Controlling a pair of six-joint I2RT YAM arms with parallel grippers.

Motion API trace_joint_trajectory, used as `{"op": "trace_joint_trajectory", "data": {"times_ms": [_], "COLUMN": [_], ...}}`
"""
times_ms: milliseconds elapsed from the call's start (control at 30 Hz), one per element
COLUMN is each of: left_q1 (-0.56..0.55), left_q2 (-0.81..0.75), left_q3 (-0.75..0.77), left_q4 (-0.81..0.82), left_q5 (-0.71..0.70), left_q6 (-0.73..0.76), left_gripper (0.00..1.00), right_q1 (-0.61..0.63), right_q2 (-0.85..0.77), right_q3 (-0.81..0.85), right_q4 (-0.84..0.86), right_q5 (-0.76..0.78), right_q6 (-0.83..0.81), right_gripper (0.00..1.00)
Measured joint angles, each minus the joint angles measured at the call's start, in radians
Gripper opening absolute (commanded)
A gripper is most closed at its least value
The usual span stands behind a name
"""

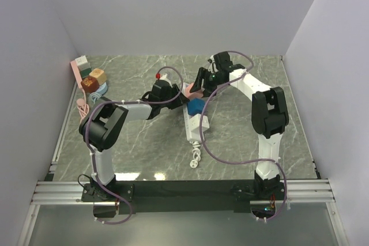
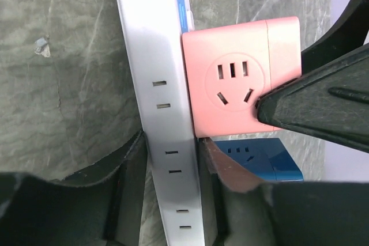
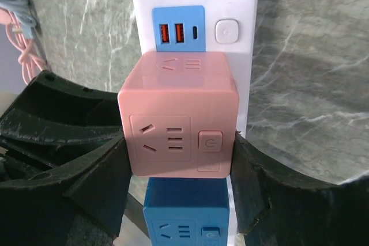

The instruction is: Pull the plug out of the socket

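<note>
The socket (image 1: pixel 195 126) is a long white power strip lying in the middle of the marble table. A pink cube plug (image 1: pixel 189 90) and a blue cube plug (image 1: pixel 196 106) sit side by side on it. In the right wrist view my right gripper (image 3: pixel 179 159) is shut on the pink plug (image 3: pixel 179 119), one finger on each side; the blue plug (image 3: pixel 184 211) sits just below. In the left wrist view my left gripper (image 2: pixel 173 165) is shut on the edges of the socket (image 2: pixel 164 102), beside the pink plug (image 2: pixel 230 79) and the blue plug (image 2: pixel 259 156).
The socket's bundled white cord (image 1: pixel 197 156) lies toward the near edge. Coloured blocks (image 1: pixel 91 76) and a coiled pink cable (image 1: pixel 82 106) sit at the back left by the wall. Walls close in the table on the left, back and right.
</note>
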Motion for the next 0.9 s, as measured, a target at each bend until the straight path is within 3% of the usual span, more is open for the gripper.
{"op": "trace_joint_trajectory", "data": {"times_ms": [100, 900], "left_q1": [0.002, -0.016], "left_q2": [0.009, 0.033], "left_q3": [0.001, 0.019], "left_q4": [0.013, 0.107], "left_q5": [0.001, 0.072], "left_q6": [-0.007, -0.013], "left_gripper": [0.01, 0.01], "right_q1": [-0.004, -0.096], "right_q2": [0.0, -0.066], "right_q3": [0.0, 0.037], "right_q4": [0.0, -0.2], "right_q5": [0.003, -0.014], "right_q6": [0.003, -0.099], "right_gripper": [0.0, 0.0]}}
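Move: The right hand already grips the pink plug, whose middle lies about 2 cm left of its hand point, 1 cm back and 1 cm below. The left hand clamps the tilted socket strip, its middle some 6 cm back and 2 cm right; from there the pink plug is roughly 2 cm ahead, 3 cm right and 2 cm up. The blue plug is 6 cm back, 1 cm left and 2 cm below the right hand; the white plug, 12 cm back, level sideways, 3 cm below. Keeping its pinch on the pink plug, the right hand pulls right by about 5 cm, away from the left hand, then also climbs 2 to 3 cm in the second half. The left hand still clamps the socket strip's edges but goes along about half as far to the right, rising a little late on and turning slightly clockwise; both grips keep their opening. ##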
